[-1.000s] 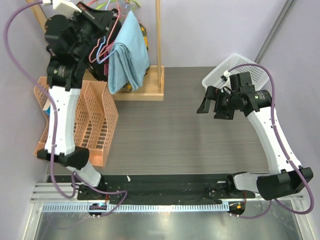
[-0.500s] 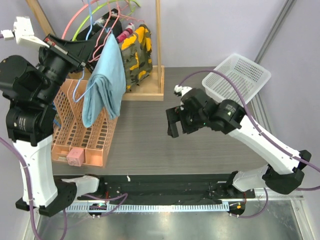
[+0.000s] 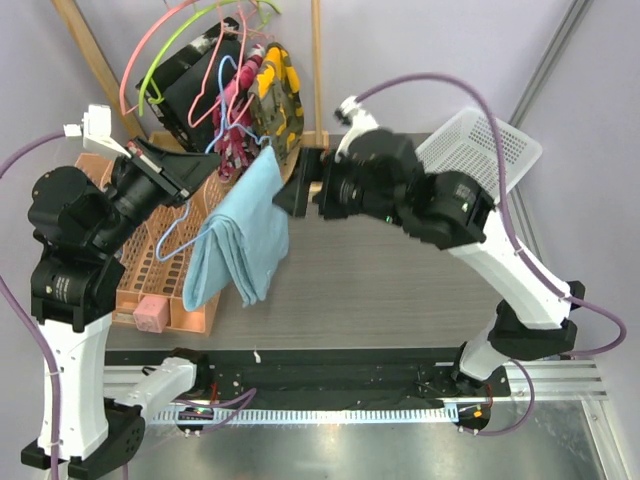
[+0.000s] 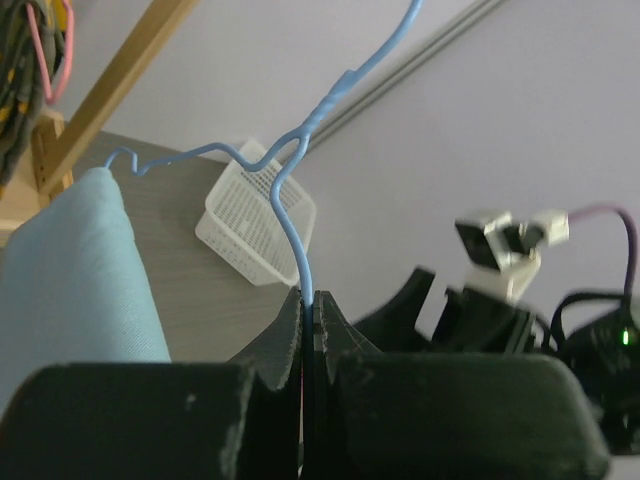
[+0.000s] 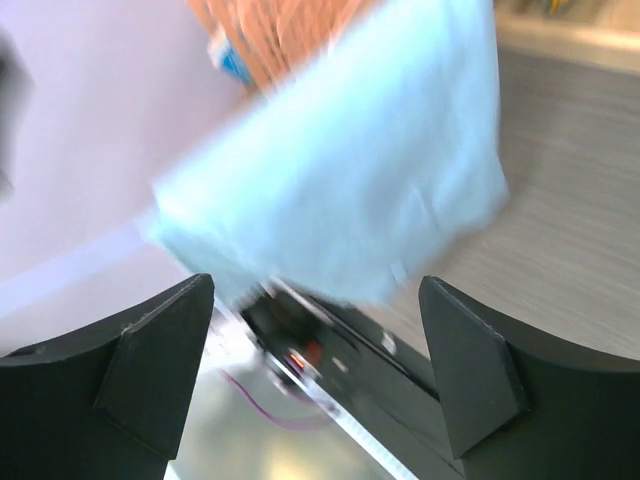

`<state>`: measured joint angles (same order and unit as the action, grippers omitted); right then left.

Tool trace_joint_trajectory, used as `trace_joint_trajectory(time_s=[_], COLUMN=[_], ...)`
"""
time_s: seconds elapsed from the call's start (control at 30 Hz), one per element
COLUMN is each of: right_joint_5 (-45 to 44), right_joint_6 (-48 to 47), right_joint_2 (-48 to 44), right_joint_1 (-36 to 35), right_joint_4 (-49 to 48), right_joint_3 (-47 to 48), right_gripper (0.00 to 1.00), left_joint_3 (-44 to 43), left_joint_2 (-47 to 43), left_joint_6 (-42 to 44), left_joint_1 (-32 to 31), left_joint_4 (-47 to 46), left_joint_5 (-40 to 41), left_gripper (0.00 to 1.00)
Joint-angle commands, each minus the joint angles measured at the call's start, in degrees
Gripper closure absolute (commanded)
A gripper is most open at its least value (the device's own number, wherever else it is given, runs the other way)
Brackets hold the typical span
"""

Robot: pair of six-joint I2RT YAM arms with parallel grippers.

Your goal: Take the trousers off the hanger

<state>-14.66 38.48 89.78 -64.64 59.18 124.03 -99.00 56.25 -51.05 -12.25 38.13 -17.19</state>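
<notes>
My left gripper [image 3: 180,175] is shut on the wire of the light-blue hanger [image 3: 160,240], which is pinched between its jaws [image 4: 310,300]. The sky-blue trousers [image 3: 240,240] hang folded over the hanger's bar, above the table's left part, and fill the left edge of the left wrist view [image 4: 70,270]. My right gripper [image 3: 302,192] stands open just right of the trousers' upper edge. In the right wrist view the trousers [image 5: 350,170] are blurred ahead of the open gripper [image 5: 315,340], with nothing between its fingers.
Orange mesh racks [image 3: 150,270] with a pink block [image 3: 148,315] stand at the left. A wooden rack behind holds pink and lime hangers, a yellow-camouflage garment [image 3: 278,100] and a black garment [image 3: 190,80]. A white basket [image 3: 495,150] sits at the back right.
My left arm has carried the hanger and trousers away from the wooden rack, down and toward the table's middle. My right arm has swung left and up to the trousers.
</notes>
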Motion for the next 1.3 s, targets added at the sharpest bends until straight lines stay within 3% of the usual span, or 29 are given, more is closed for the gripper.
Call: trace_joint_trajectory(time_s=[0.0, 0.17, 0.37, 0.67, 0.8, 1.1, 1.27], right_joint_5=[8.93, 20.52, 22.74, 19.76, 18.44, 18.96, 17.2], right_joint_6=[10.65, 13.72, 16.54, 17.07, 17.42, 19.26, 19.27], right_joint_2=[2.76, 5.23, 4.1, 4.26, 4.18, 3.39, 4.44], right_joint_1=[7.85, 12.79, 10.86, 6.55, 5.76, 5.76, 5.67], right_joint_4=[-4.06, -13.1, -24.97, -30.08, -32.19, -36.85, -38.61], right_joint_3=[10.0, 10.37, 3.09, -0.19, -0.72, -5.55, -5.11], right_gripper=[0.11, 0.18, 0.36, 0.38, 0.45, 0.42, 0.46], left_joint_3=[1.79, 5.13, 7.24, 7.33, 8.56, 9.35, 9.53], left_joint_2=[-5.17, -7.64, -9.05, -8.08, -8.7, -8.61, -8.79], left_joint_6=[-3.35, -5.55, -6.78, -7.23, -7.05, -9.85, -9.51], left_joint_1=[0.12, 0.12, 0.12, 0.12, 0.12, 0.12, 0.12], left_joint_4=[-13.25, -13.69, -14.22, -14.84, -14.58, -16.86, -17.56], left_joint_5=[-6.8, -9.61, -10.05, -11.55, -11.99, -13.22, -14.18], left_gripper=[1.0, 1.0, 1.0, 1.0, 1.0, 1.0, 1.0])
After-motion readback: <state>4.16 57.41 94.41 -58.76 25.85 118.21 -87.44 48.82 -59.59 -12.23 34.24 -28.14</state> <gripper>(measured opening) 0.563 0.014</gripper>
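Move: The blue hanger's neck lies about 9 cm ahead of the open right hand, 10 cm to its left and 12 cm above. The hanger's held shoulder, in the left fingers, is about 5 cm ahead, 12 cm left and 9 cm up from the right hand, and the blue trousers hang about 5 cm back, 8 cm left and 8 cm below it. For the left hand the neck is about 4 cm ahead, 2 cm right and 4 cm above. The empty right hand first lifts forward and up some 5 to 7 cm, then swings left towards the hanger's neck and the left fingertips, ending about 8 cm farther left and rolled some 30 degrees with its left side rising, while its wide-open jaws narrow to a little over half without closing on the wire. The left hand keeps its shut grip on the hanger's shoulder and draws it back about 4 cm, slightly down and right, turning about 10 degrees clockwise, and then nearly holds still. ##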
